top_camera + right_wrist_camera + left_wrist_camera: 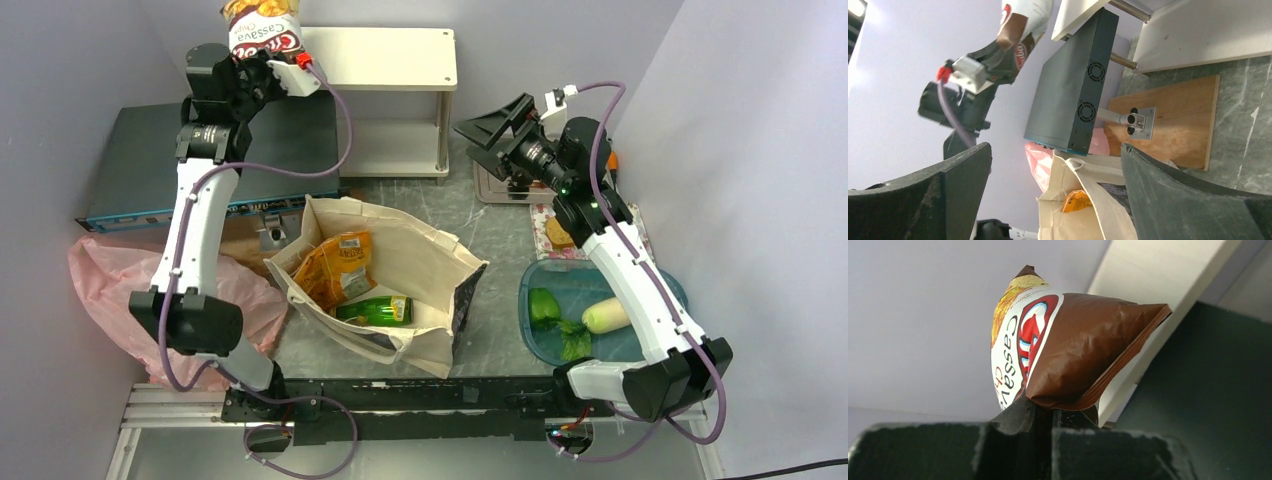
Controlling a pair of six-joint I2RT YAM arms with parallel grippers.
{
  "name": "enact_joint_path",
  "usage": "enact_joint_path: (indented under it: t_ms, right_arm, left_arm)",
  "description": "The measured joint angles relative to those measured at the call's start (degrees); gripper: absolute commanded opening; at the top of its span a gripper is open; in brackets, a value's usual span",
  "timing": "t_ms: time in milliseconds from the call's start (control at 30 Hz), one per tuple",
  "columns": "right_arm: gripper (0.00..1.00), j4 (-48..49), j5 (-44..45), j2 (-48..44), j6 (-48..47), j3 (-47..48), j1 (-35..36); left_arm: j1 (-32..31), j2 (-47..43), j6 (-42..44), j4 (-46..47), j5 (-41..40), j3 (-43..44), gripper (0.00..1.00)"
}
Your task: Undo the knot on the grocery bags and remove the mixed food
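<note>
My left gripper [262,62] is raised high at the back left, shut on the bottom edge of a brown-red cassava chip bag [262,28] [1068,352]. The beige canvas tote [420,265] lies open in the middle, with an orange chip bag [340,265] and a green bottle with a yellow label [378,311] inside. The pink plastic bag [110,275] lies crumpled at the left; its knot is not visible. My right gripper [497,128] hovers open and holds nothing at the back right. The tote [1098,210] and orange bag [1075,201] show between its fingers.
A blue tray [560,275] at the right holds leafy greens [552,318] and a white radish [606,315]. A bread slice [557,233] lies behind it. A dark box [150,165], a white shelf [395,95] and a wooden board [1173,120] stand at the back.
</note>
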Motion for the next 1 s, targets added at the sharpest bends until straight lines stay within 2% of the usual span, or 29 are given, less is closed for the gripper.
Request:
enact_joint_path:
  t_ms: [100,133,300,400,500,533,700,900,1000]
  right_arm:
    - [1.0,0.57,-0.39,-0.85,-0.5,-1.22,-0.28]
    - [1.0,0.81,-0.44,-1.2,-0.59,-1.7,-0.33]
    - [1.0,0.87,-1.38,-1.44,-1.51,-2.21,-0.44]
    - [1.0,0.94,-1.77,-1.44,-2.19,-2.21,-0.55]
    - [1.0,0.94,-1.88,-1.49,-2.82,-2.29,-0.83]
    - [1.0,0.94,-1.9,-1.49,-2.99,-2.34,-0.96]
    - [1.0,1.11,-2.47,-1.49,-3.52,-2.89,-1.4]
    - [1.0,1.75,-5.62,-1.09,-4.68,-2.82,-1.62]
    - [1.0,1.75,-7.78,0.31,-5.99,-1.97,-1.68]
  left_arm:
    - [3.32,3.17,1.14,-0.72,3.67,0.0,0.05]
    - [3.98,3.89,1.44,-0.7,4.63,0.0,0.11]
    - [5.81,8.31,3.96,-0.44,9.49,2.4,0.59]
    - [6.58,12.46,4.7,-1.68,11.74,8.39,0.74]
    - [7.65,14.8,5.4,-5.09,13.66,13.68,0.82]
    - [7.96,14.86,5.46,-6.62,14.27,14.45,0.87]
    - [8.55,13.35,6.93,-14.62,17.44,15.39,0.99]
    - [8.5,7.63,8.2,-26.97,20.41,12.79,0.99]
    - [8.5,3.85,8.0,-30.12,21.11,10.27,0.99]
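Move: The left hand still holds the chips bag. The spot it is bound for, the far right corner of the dark box's top against the white shelf, lies about 8 cm ahead, 2 cm right and 12 cm below. The dark box's middle is roughly 8 cm back and 11 cm left, and the white shelf's about 12 cm ahead and 7 cm right, both some 15 cm lower. From the idle right hand the spot is roughly 20 cm ahead, 32 cm left and 8 cm below. Forward and down together, the left arm carries the chips bag about 5 cm each way onto the far right part of the dark box. As it pushes slightly farther forward the fingers spread wide and let go; then the hand draws back some 10 cm from the bag, sinking a little while it tips down about 15 degrees and turns clockwise. ##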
